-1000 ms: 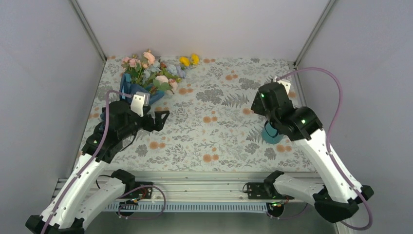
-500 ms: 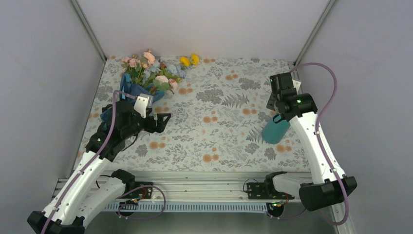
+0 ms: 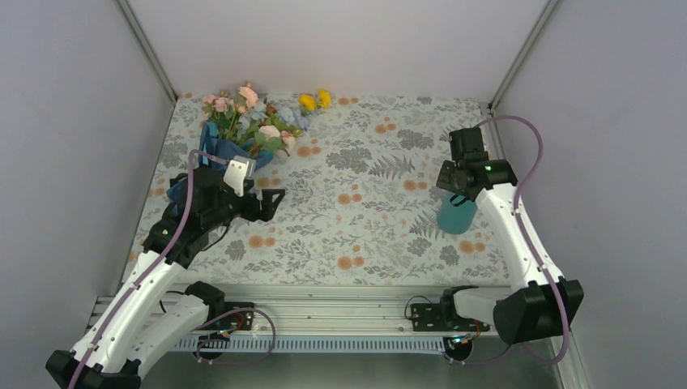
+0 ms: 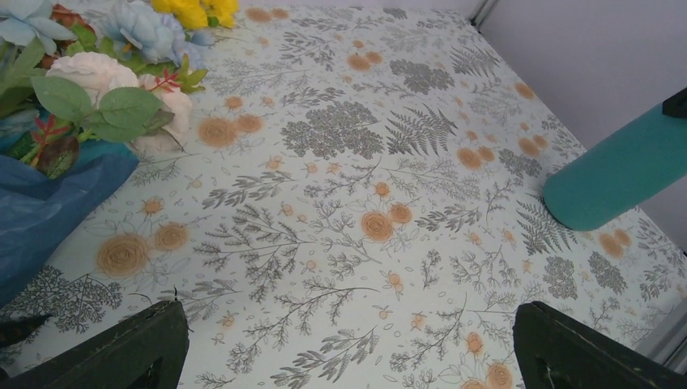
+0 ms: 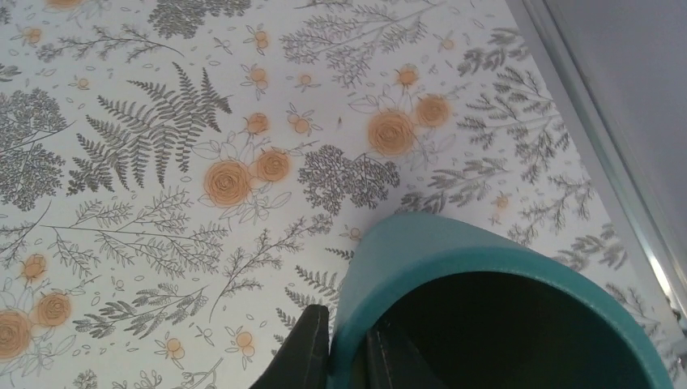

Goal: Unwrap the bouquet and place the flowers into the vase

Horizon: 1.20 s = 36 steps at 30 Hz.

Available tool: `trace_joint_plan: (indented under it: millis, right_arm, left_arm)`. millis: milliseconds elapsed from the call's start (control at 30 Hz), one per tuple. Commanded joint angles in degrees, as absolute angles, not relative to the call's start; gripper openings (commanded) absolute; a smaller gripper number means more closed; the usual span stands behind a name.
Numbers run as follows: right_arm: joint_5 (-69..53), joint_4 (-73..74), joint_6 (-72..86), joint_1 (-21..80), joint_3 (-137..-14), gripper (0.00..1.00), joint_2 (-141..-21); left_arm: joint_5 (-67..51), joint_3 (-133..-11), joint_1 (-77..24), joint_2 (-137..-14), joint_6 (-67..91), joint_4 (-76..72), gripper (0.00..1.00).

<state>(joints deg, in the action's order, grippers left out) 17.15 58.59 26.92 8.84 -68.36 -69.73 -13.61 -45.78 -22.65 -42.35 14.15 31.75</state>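
Note:
The teal vase (image 3: 456, 215) is at the right of the table, leaning, with its base low by the cloth. My right gripper (image 3: 458, 193) is shut on its rim. In the right wrist view one finger is outside the vase (image 5: 454, 251) wall and one inside the mouth, right gripper (image 5: 348, 324). The bouquet (image 3: 243, 130) lies at the far left, its flowers (image 4: 105, 89) still in blue paper (image 4: 49, 203). My left gripper (image 3: 266, 203) hovers open just in front of it, and nothing is between the fingers of this left gripper (image 4: 356, 356). The vase (image 4: 616, 174) shows at the right of that view.
Yellow flowers (image 3: 314, 100) lie at the far edge beside the bouquet. A metal post and grey wall (image 3: 502, 77) stand close behind the vase. The floral tablecloth (image 3: 364, 203) spans the space between both arms.
My right gripper has closed onto the vase rim and the arm has moved down. The vase has been tipped and now stands less tilted. The left arm barely moved.

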Motion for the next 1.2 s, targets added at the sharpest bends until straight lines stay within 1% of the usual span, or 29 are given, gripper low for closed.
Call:
trace_joint_plan:
  millis: [0,333,533,733,867,1067,1100,1167]
  right_arm:
    - [16.33,53.82,21.5,8.55,-72.37,0.03,-70.77]
    - [6.7,49.49,16.35,9.17,-87.98,0.04,-79.74]
    - [3.72,48.5,15.03,10.39,-95.95,0.04,-88.5]
    - [4.17,49.28,14.19,12.42,-103.57,0.04,-97.11]
    - [4.35,48.23,14.06,12.75,-104.35,0.04,-100.6]
    - [2.44,47.28,13.55,12.76,-103.47,0.04,-103.57]
    - [2.39,47.27,13.59,12.79,-103.23,0.06,-103.74]
    - [2.66,47.32,13.82,12.75,-102.57,0.15,-103.71]
  left_arm:
    - [-12.48,-45.35,-22.45,-41.59,13.8,30.71,1.0]
    - [-8.94,-45.37,-22.47,-41.76,15.05,31.54,1.0]
    - [-4.82,-46.07,-22.47,-42.42,16.31,32.76,1.0]
    - [-3.44,-46.2,-22.5,-43.81,17.0,33.28,1.0]
    - [0.82,-46.33,-22.5,-45.62,18.89,34.63,1.0]
    - [7.7,-49.75,-22.32,-52.9,22.06,37.77,1.0]
    - [8.88,-50.58,-22.16,-53.96,22.67,38.34,1.0]
    - [9.79,-51.94,-21.33,-55.27,23.43,38.47,1.0]
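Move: At the right edge of the table the right hand already grips the vase by its left rim, the vase's middle about 4 cm to its right and 8 cm below. It is bound for an open table spot some 16 cm ahead and 6 cm left, 18 cm down. The yellow flowers lie about 37 cm ahead and 36 cm left. From the open left hand the bouquet lies roughly 24 cm ahead, 15 cm left and 20 cm below; the yellow flowers about 43 cm ahead, 5 cm right. Carrying the vase by its pinched rim, the right hand swings some 16 cm forward and 10 cm left in an arc, rising about 5 cm and sinking again to near its starting height, turning some 20 degrees counter-clockwise; it keeps its grip. The left hand, still wide open, starts down, left and forward towards the bouquet, several centimetres each way, turning counter-clockwise and tipping down. ##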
